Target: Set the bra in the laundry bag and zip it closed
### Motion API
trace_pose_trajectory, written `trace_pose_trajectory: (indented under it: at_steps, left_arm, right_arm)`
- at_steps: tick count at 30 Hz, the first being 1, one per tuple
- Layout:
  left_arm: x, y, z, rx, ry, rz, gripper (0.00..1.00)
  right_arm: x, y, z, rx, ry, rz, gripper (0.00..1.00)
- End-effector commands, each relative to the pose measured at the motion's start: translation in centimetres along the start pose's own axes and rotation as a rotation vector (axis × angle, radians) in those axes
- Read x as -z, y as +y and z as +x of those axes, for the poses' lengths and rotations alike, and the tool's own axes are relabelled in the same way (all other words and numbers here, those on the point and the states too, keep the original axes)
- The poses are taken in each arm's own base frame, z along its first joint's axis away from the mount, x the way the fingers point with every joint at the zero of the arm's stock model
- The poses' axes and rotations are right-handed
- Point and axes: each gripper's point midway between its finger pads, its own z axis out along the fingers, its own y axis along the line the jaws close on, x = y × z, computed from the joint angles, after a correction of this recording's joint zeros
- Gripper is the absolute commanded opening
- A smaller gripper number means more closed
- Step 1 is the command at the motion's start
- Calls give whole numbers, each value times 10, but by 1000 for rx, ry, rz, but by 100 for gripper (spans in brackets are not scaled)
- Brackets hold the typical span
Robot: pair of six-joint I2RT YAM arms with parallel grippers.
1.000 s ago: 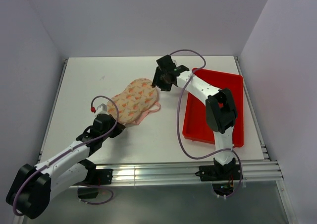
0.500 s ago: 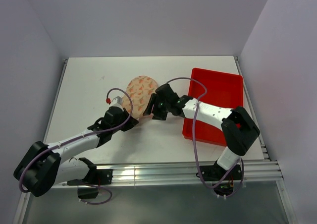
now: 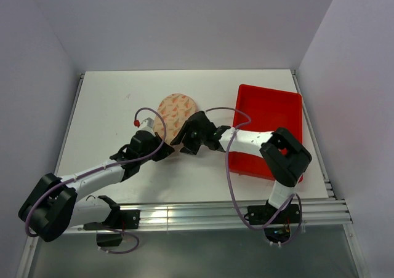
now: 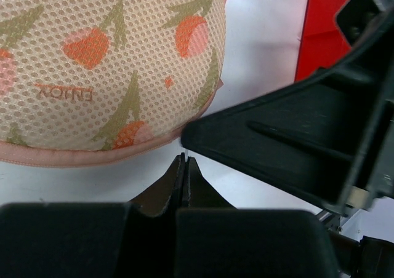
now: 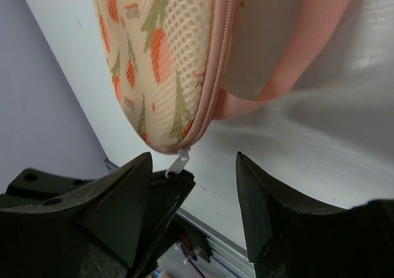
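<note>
The laundry bag [image 3: 174,109], cream-pink mesh with orange-red print, lies mid-table and fills the top of the left wrist view [image 4: 104,63]. Its pink zipper edge looks closed where it shows in the right wrist view [image 5: 166,56], and a pink loop [image 5: 295,63] trails from it. My left gripper [image 3: 164,150] is shut on the white zipper pull [image 5: 178,163] at the bag's near end; a sliver of the pull shows at its tips [image 4: 183,157]. My right gripper [image 3: 183,140] is open, its fingers either side of that end [image 5: 194,167], touching nothing. The bra is out of view.
A red plastic tray [image 3: 271,115] lies at the right of the table, under the right arm's forearm. The right gripper's black finger [image 4: 277,155] sits close beside the left gripper's tips. White walls stand on three sides.
My right gripper has swung from the bag's far end to its near end, beside my left gripper. The bag has shifted and turned more upright. My left gripper has moved right.
</note>
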Motion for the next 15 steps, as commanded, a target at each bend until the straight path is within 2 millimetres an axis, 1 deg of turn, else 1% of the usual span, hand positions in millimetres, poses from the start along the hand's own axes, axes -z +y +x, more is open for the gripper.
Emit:
trace_pose_trajectory:
  at_steps: [1,4,7,8,9,10,11,12,13,14,15]
  left_arm:
    - [0,-23,-11,-21,-23,79,0]
    - [0,-23,-10,-20,-22,80,0]
    - [1,-23,-8,-21,-15,85,0]
    - [2,-23,-8,-17,-15,87,0]
    - [3,-22,-7,-16,-12,87,0]
    - [4,-20,-5,-13,-9,86,0]
    - [5,-20,-5,-8,-8,85,0]
    - [8,-19,-5,-9,-11,82,0]
    - [9,-14,-1,-7,-5,71,0]
    - [12,-14,-3,-6,-13,69,0]
    - [12,-7,0,-5,-11,47,0]
  right_arm:
    - [-10,15,2,-52,-12,-57,64]
    - [-14,12,0,-81,-22,-53,62]
    - [-19,12,-5,-94,-42,-41,57]
    - [-20,16,-8,-91,-49,-45,50]
    - [-24,12,-9,-90,-49,-28,48]
    - [-25,12,-11,-91,-53,-27,45]
    - [-26,14,-13,-87,-57,-28,39]
    - [-28,11,-17,-92,-65,-17,35]
    - [-28,9,-19,-89,-72,-10,29]
    - [-29,7,-22,-93,-77,-5,16]
    - [-28,4,-29,-99,-87,0,12]
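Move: My open right hand is set on the zip end of the laundry bag, about 1 cm ahead, 2 cm to its left and 2 cm below. The zip pull, already in my left fingers, is roughly 3 cm left of my right hand and 2 cm below. From my left hand the zip end lies about 2 cm ahead and 1 cm right. The bag's middle is some 10 cm farther out than my right hand, 1 cm left and 3 cm below; the red tray's middle is 32 cm right, 6 cm ahead and 8 cm below. I ease my right hand down about 2 cm, with a little forward and left, onto the bag's zip end and close its wide-open fingers most of the way, pinching the zip edge just past the slider. My left hand stays put with its shut fingers keeping the zip pull right beside it. ##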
